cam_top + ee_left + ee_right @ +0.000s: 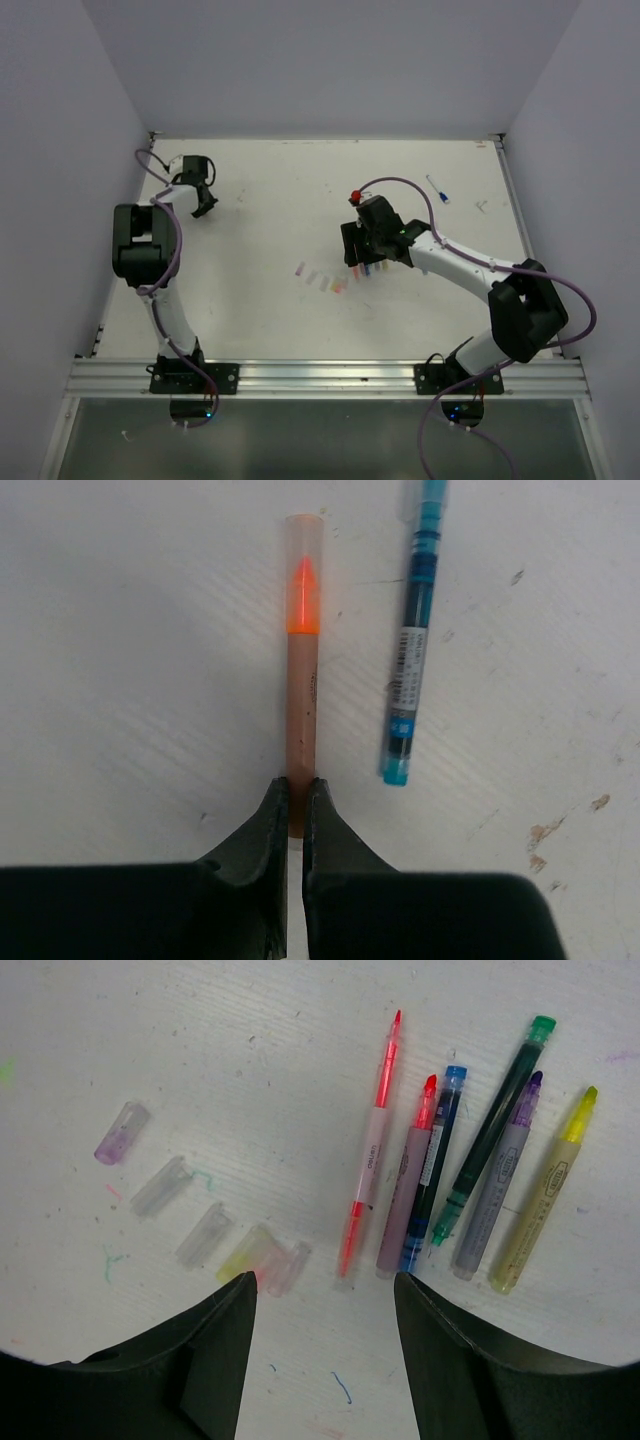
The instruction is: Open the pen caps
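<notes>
In the left wrist view my left gripper (296,785) is shut on the rear end of an orange pen (302,690) lying on the table. A clear pen cap (304,575) still covers its orange tip at the far end. In the right wrist view my right gripper (325,1285) hangs open over the table, holding nothing. Beyond it lies a row of several uncapped pens (408,1190). Left of them lie several loose caps, from a purple one (121,1132) to a yellow one (245,1253). The top view shows the left gripper (203,205) at the back left and the right gripper (358,250) mid-table.
A blue pen (410,660) lies just right of the orange pen, nearly parallel to it. Another blue pen (437,190) rests at the back right of the white table (270,190). Grey walls close in the table on three sides.
</notes>
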Action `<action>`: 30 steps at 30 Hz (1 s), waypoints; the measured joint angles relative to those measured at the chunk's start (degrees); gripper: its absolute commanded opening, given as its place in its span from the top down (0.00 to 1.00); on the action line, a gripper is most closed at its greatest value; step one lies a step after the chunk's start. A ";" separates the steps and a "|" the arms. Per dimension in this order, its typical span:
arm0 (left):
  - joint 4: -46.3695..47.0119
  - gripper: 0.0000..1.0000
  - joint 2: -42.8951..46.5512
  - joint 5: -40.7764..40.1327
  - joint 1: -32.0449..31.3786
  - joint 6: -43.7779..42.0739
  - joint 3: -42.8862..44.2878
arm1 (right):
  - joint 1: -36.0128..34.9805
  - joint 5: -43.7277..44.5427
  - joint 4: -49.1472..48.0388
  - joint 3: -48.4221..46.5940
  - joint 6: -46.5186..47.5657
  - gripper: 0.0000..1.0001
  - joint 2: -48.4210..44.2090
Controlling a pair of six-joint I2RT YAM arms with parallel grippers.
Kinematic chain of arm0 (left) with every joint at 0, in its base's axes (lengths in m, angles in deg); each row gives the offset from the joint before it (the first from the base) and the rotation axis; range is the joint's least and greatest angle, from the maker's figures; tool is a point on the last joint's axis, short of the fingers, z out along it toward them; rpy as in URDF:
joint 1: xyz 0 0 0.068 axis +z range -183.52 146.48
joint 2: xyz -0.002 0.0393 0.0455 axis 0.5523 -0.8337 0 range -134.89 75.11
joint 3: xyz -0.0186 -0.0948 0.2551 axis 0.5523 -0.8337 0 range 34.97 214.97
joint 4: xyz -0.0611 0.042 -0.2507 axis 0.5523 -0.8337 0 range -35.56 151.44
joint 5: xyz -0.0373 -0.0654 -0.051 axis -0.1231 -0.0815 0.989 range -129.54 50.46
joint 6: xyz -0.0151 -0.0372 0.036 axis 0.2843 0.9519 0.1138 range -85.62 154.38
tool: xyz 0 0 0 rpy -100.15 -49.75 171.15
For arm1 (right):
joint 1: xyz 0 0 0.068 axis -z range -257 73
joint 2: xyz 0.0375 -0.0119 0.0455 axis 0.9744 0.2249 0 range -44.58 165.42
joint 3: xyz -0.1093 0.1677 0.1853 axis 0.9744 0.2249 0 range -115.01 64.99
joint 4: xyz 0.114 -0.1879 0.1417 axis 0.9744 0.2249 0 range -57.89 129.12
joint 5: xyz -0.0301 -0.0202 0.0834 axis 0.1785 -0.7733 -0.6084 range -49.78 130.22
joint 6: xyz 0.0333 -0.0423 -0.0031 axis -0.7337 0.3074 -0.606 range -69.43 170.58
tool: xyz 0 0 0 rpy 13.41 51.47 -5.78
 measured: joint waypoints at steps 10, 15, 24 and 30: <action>-2.58 1.00 14.88 -0.57 0.52 4.15 -13.38 | 0.00 -1.14 0.00 0.00 -0.26 0.39 0.07; -0.15 1.00 29.66 2.38 -6.19 4.55 -18.60 | 0.00 -4.52 0.07 -0.96 -1.53 0.39 0.09; 18.56 1.00 49.40 28.83 -12.37 4.74 -40.39 | -0.04 -15.85 -6.73 -8.66 -8.81 0.36 2.75; 23.15 1.00 50.10 36.72 -18.08 3.61 -44.81 | -0.61 -19.80 -13.42 -15.98 -14.45 0.38 8.52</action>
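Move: The left hand already pinches the capped orange pen on the table, and its meeting spot with the right hand is about 17 cm back, 22 cm right and 12 cm up. The blue pen lies some 8 cm straight ahead of the left hand, about 1 cm lower. For the empty right hand, the orange pen is roughly 21 cm ahead, 40 cm left and 7 cm down; the loose caps are centred 2 cm back, 7 cm left, and the nearest red pen 4 cm ahead, 1 cm right, both 7 cm below. Keeping its pinch on the orange pen's barrel, the left hand draws back low for about 6 cm, then lifts and sweeps right and farther back to the middle, some 22 cm to the right in all, swinging clockwise about 40 degrees with its left side dropping and its fingers levelling out. The right hand waits at first, then goes left and up about 10 to 12 cm, a little forward, towards the pen, its left side rolling up some 30 degrees and its fingers staying open, without reaching the cap. ##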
